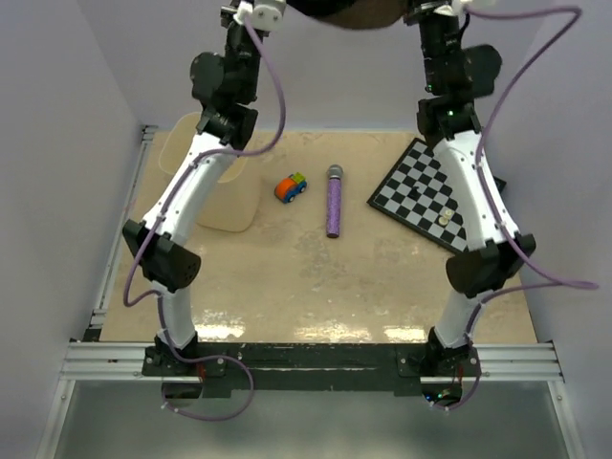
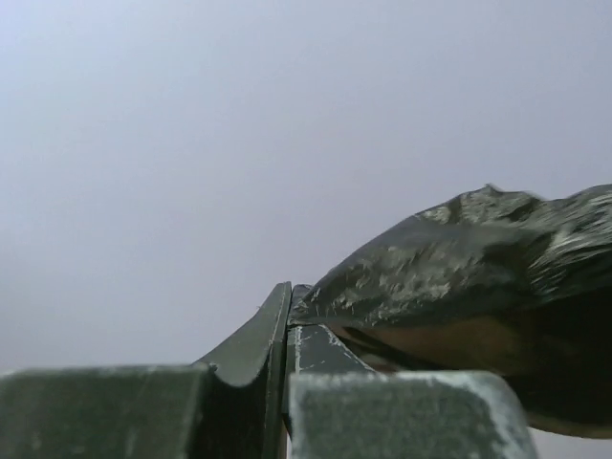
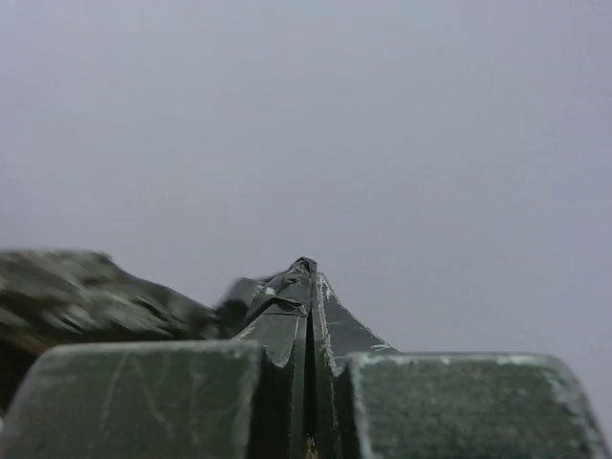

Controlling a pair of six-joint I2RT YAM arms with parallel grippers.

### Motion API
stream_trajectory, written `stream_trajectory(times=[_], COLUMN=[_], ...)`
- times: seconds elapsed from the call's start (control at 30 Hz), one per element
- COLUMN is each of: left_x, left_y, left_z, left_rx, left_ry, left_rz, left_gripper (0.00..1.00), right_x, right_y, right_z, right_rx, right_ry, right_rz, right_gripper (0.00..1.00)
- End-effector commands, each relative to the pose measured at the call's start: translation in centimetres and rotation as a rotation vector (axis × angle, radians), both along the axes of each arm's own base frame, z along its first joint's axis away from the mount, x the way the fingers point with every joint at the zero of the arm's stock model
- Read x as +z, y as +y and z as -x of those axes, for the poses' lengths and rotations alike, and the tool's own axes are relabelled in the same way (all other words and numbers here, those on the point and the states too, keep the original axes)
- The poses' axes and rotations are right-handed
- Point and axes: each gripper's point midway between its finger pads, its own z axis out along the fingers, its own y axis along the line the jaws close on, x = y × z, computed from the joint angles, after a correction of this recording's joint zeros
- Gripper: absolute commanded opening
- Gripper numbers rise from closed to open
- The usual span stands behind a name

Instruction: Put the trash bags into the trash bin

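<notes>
Both arms are raised high toward the back wall. A dark, glossy, crinkled trash bag point(image 1: 350, 13) hangs between them at the top edge of the top view. My left gripper point(image 2: 290, 298) is shut, pinching the bag's film point(image 2: 478, 277), which billows out to its right. On the other side, my right gripper point(image 3: 307, 273) is shut on a fold of the bag point(image 3: 86, 292) that trails to its left. The cream trash bin point(image 1: 239, 206) stands on the table at the back left, partly hidden behind the left arm and well below the bag.
A small colourful toy car point(image 1: 291, 187) and a purple glittery cylinder point(image 1: 334, 201) lie mid-table. At the back right sits a black-and-white chequered board point(image 1: 421, 191), under the right arm, with two small pieces point(image 1: 445, 217) on it. Pale walls enclose the table.
</notes>
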Motion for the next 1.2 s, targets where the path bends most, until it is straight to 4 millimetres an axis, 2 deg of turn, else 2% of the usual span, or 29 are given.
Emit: stream_trajectory(times=[0.0, 0.03, 0.1, 0.17, 0.2, 0.23, 0.27, 0.3, 0.33, 0.37, 0.4, 0.43, 0.47, 0.5, 0.53, 0.57, 0.6, 0.63, 0.73, 0.8, 0.9, 0.97, 1.0, 1.07, 1.1, 1.17], left_x=[16.3, 15.8, 13.1, 8.7, 4.7, -1.2, -9.1, -20.3, -34.1, -41.0, -41.8, -41.5, -41.9, -40.2, -38.3, -36.9, -36.0, -35.8, -36.0, -34.6, -32.0, -32.0, -32.2, -32.4, -32.5, -31.4], left_y=[-0.6, -1.8, -3.8, -6.0, -8.0, -10.4, -13.6, -15.6, -13.7, -10.4, -9.6, -9.1, -8.2, -7.8, -7.9, -7.9, -7.9, -7.8, -7.6, -7.4, -6.4, -5.7, -5.4, -4.6, -4.4, -4.3], left_z=[25.8, 26.8, 27.8, 25.5, 23.5, 21.5, 19.6, 19.1, 19.7, 22.3, 23.9, 25.2, 26.9, 28.3, 28.7, 29.5, 30.0, 30.2, 29.5, 28.0, 24.0, 21.1, 19.6, 16.9, 15.7, 12.7], left_rx=[-0.029, 0.005, 0.041, -0.001, -0.051, -0.109, -0.214, -0.342, -0.579, -0.829, -0.906, -0.927, -0.932, -0.884, -0.835, -0.810, -0.792, -0.793, -0.830, -0.813, -0.703, -0.612, -0.572, -0.497, -0.472, -0.407], left_ry=[-0.897, -0.947, -1.033, -0.955, -0.865, -0.756, -0.616, -0.487, -0.307, -0.048, 0.188, 0.252, 0.233, 0.139, 0.053, -0.007, -0.050, -0.051, 0.125, 0.255, 0.507, 0.679, 0.754, 0.838, 0.862, 0.874], left_rz=[-0.028, -0.069, -0.159, -0.233, -0.306, -0.451, -0.695, -1.102, -1.599, -1.705, -1.557, -1.476, -1.466, -1.415, -1.329, -1.241, -1.199, -1.191, -1.095, -0.947, -0.584, -0.410, -0.335, -0.238, -0.220, -0.228], left_gripper=[0.00, 0.00, 0.00, 0.00, 0.00, 0.00, 0.00, 0.00, 0.00, 0.00, 0.00, 0.00, 0.00, 0.00, 0.00, 0.00, 0.00, 0.00, 0.00, 0.00, 0.00, 0.00, 0.00, 0.00, 0.00, 0.00], right_x=[17.8, 17.2, 14.1, 6.8, 0.3, -9.8, -19.5, -30.0, -38.5, -42.7, -43.2, -42.2, -39.3, -35.0, -33.4, -32.2, -31.8, -31.7, -32.9, -33.1, -32.4, -32.2, -32.8, -32.8, -32.4, -30.9], right_y=[-2.0, -1.5, 0.3, 1.7, 2.6, 3.3, 3.3, 3.4, 3.1, 2.8, 2.0, 1.4, 0.9, 0.3, 0.6, 0.9, 1.1, 1.1, 1.3, 1.5, 1.3, 1.4, 1.3, 1.1, 0.9, 0.2], right_z=[27.7, 27.8, 25.7, 20.0, 15.6, 10.8, 7.2, 5.8, 7.9, 11.8, 15.7, 19.0, 21.8, 25.1, 27.4, 29.3, 30.1, 30.2, 28.4, 26.6, 23.3, 21.2, 19.9, 16.6, 14.6, 10.1], right_rx=[0.004, 0.014, -0.029, -0.132, -0.172, -0.196, -0.210, -0.144, 0.010, 0.178, 0.240, 0.262, 0.243, 0.219, 0.253, 0.284, 0.311, 0.323, 0.345, 0.343, 0.284, 0.247, 0.226, 0.153, 0.110, 0.018], right_ry=[-0.825, -0.813, -0.743, -0.570, -0.405, -0.163, 0.110, 0.385, 0.616, 0.690, 0.675, 0.626, 0.533, 0.394, 0.319, 0.264, 0.250, 0.275, 0.421, 0.523, 0.625, 0.661, 0.699, 0.725, 0.730, 0.727], right_rz=[-0.132, -0.117, 0.014, 0.160, 0.249, 0.367, 0.513, 0.709, 0.890, 0.983, 1.005, 1.011, 0.965, 0.913, 0.906, 0.899, 0.891, 0.866, 0.817, 0.731, 0.548, 0.471, 0.438, 0.383, 0.364, 0.338], right_gripper=[0.00, 0.00, 0.00, 0.00, 0.00, 0.00, 0.00, 0.00, 0.00, 0.00, 0.00, 0.00, 0.00, 0.00, 0.00, 0.00, 0.00, 0.00, 0.00, 0.00, 0.00, 0.00, 0.00, 0.00, 0.00, 0.00])
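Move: Some 60 cm below the raised hands, which both already hold the black trash bag's edge, the clear table they bring it down over lies about 22 cm back and 13 cm right of the left hand, 13 cm left of the right. From the left hand the bin stands 12 cm left and 4 back, the toy car 6 right and level, the microphone 17 right and 4 back. The chessboard is 17 cm right of the right hand and 2 back. Whipping the bag, both arms first sweep back towards the robot nearly 30 cm while rising about 15, fingers tipping up, then snap forward and steeply down some 55-65 cm as the fingers tip down. They draw back low, rebound upward about 10 cm (left) or 25 (right), then reach forward again some 12 cm, the right plainly sinking. Both grippers stay shut on the bag. ##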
